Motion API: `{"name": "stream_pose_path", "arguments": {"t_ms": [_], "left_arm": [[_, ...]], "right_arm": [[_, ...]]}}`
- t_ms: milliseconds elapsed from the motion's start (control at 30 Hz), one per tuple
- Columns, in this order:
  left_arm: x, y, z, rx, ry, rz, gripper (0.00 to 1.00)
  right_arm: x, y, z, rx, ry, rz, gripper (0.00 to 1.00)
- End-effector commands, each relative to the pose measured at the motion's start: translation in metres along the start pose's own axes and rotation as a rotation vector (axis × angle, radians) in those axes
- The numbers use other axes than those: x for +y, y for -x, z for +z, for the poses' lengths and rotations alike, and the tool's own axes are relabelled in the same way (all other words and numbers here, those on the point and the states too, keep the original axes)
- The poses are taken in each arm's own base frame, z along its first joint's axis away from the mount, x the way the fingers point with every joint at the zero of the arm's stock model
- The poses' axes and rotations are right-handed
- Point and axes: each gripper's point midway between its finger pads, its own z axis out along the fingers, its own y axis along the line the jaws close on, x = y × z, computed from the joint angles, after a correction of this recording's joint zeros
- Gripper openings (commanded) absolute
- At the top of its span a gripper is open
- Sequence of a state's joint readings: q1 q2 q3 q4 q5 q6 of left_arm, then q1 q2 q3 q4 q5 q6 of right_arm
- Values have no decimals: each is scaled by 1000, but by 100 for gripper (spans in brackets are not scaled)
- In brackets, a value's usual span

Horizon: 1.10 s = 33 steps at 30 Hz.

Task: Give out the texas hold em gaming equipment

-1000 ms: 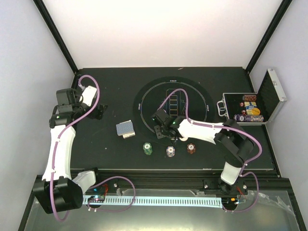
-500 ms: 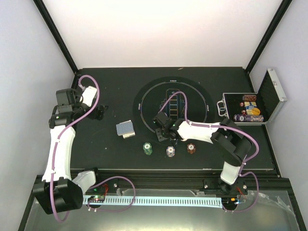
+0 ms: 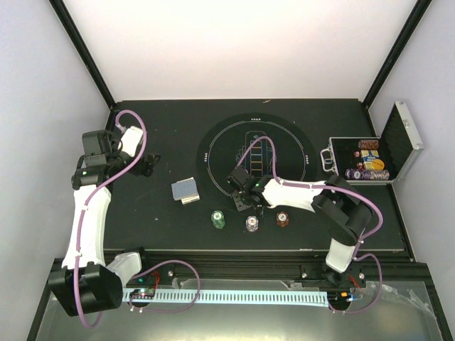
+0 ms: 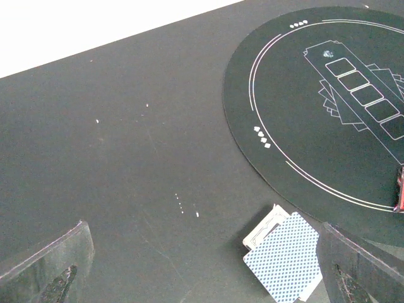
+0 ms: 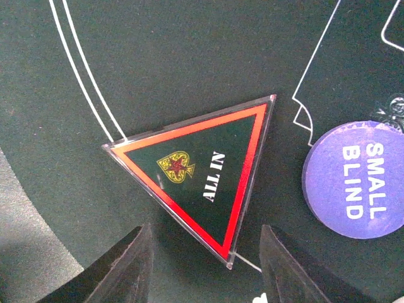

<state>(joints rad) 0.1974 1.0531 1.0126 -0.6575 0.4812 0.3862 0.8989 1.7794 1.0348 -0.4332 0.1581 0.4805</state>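
A red-edged triangle marker [image 5: 199,173] reading "ALL IN" lies flat on the round black mat [image 5: 189,57]. One of its corners points between the fingers of my right gripper [image 5: 205,271], which is open and does not touch it. A purple "SMALL BLIND" button [image 5: 356,180] lies just to its right. In the top view the right gripper [image 3: 245,200] hovers at the mat's near edge. Green [image 3: 218,219], white [image 3: 252,223] and brown-red [image 3: 282,219] chip stacks stand in a row in front of it. A small deck of blue-backed cards [image 4: 287,252] lies left of the mat. My left gripper [image 4: 202,278] is wide open above the table beside the deck.
A silver metal case [image 3: 366,160] stands open at the right with more chips inside. The mat [image 3: 284,142] covers the table's middle. Purple cables loop over both arms. The left arm [image 3: 89,206] reaches along the table's left side.
My right gripper has shifted slightly toward the near edge of the mat and its jaws are about as open as before. The left arm has not moved.
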Motion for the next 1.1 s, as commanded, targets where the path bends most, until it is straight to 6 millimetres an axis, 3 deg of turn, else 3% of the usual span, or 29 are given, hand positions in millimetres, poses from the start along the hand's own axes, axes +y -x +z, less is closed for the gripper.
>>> {"name": "stream_pose_path", "arguments": {"t_ms": [0, 133, 333, 467, 1067], "left_arm": [[-2, 20, -14, -57, -4, 14, 99], [-1, 20, -14, -58, -2, 15, 99], [-3, 23, -14, -58, -13, 13, 99], [-3, 24, -14, -59, -19, 10, 99], [-1, 7, -13, 30, -21, -22, 99]], "right_arm": [[0, -2, 6, 16, -9, -19, 46], [3, 1, 12, 22, -8, -28, 36], [6, 8, 26, 29, -26, -52, 35], [12, 24, 35, 15, -42, -93, 33], [44, 162, 90, -32, -21, -145, 29]]}}
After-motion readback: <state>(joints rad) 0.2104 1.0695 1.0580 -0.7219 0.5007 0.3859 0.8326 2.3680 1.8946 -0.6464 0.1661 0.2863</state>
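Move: The right hand hangs low with its fingers part open about the all in triangle's near corner; the triangle's middle is some 3 cm ahead, 2 cm to the left and about 1 cm lower. At about the same height, the small blind chip is roughly 6 cm ahead and 3 cm right, the white button 2 cm ahead and 9 cm right, and the clear chip stack 5 cm back and 2 cm right. From the left hand, the triangle lies about 29 cm right, 2 cm back and 23 cm down. The right hand sinks about 1 cm and closes its fingers on the all in triangle's near corner, pinching it between the tips. It then speeds off forward and left, staying low over the mat for about 17 cm, away from the small blind chip and towards the suit marks on the ring's left edge, the fingers drawing in a touch more early on and the wrist turning only slightly, still pointing mostly down. ##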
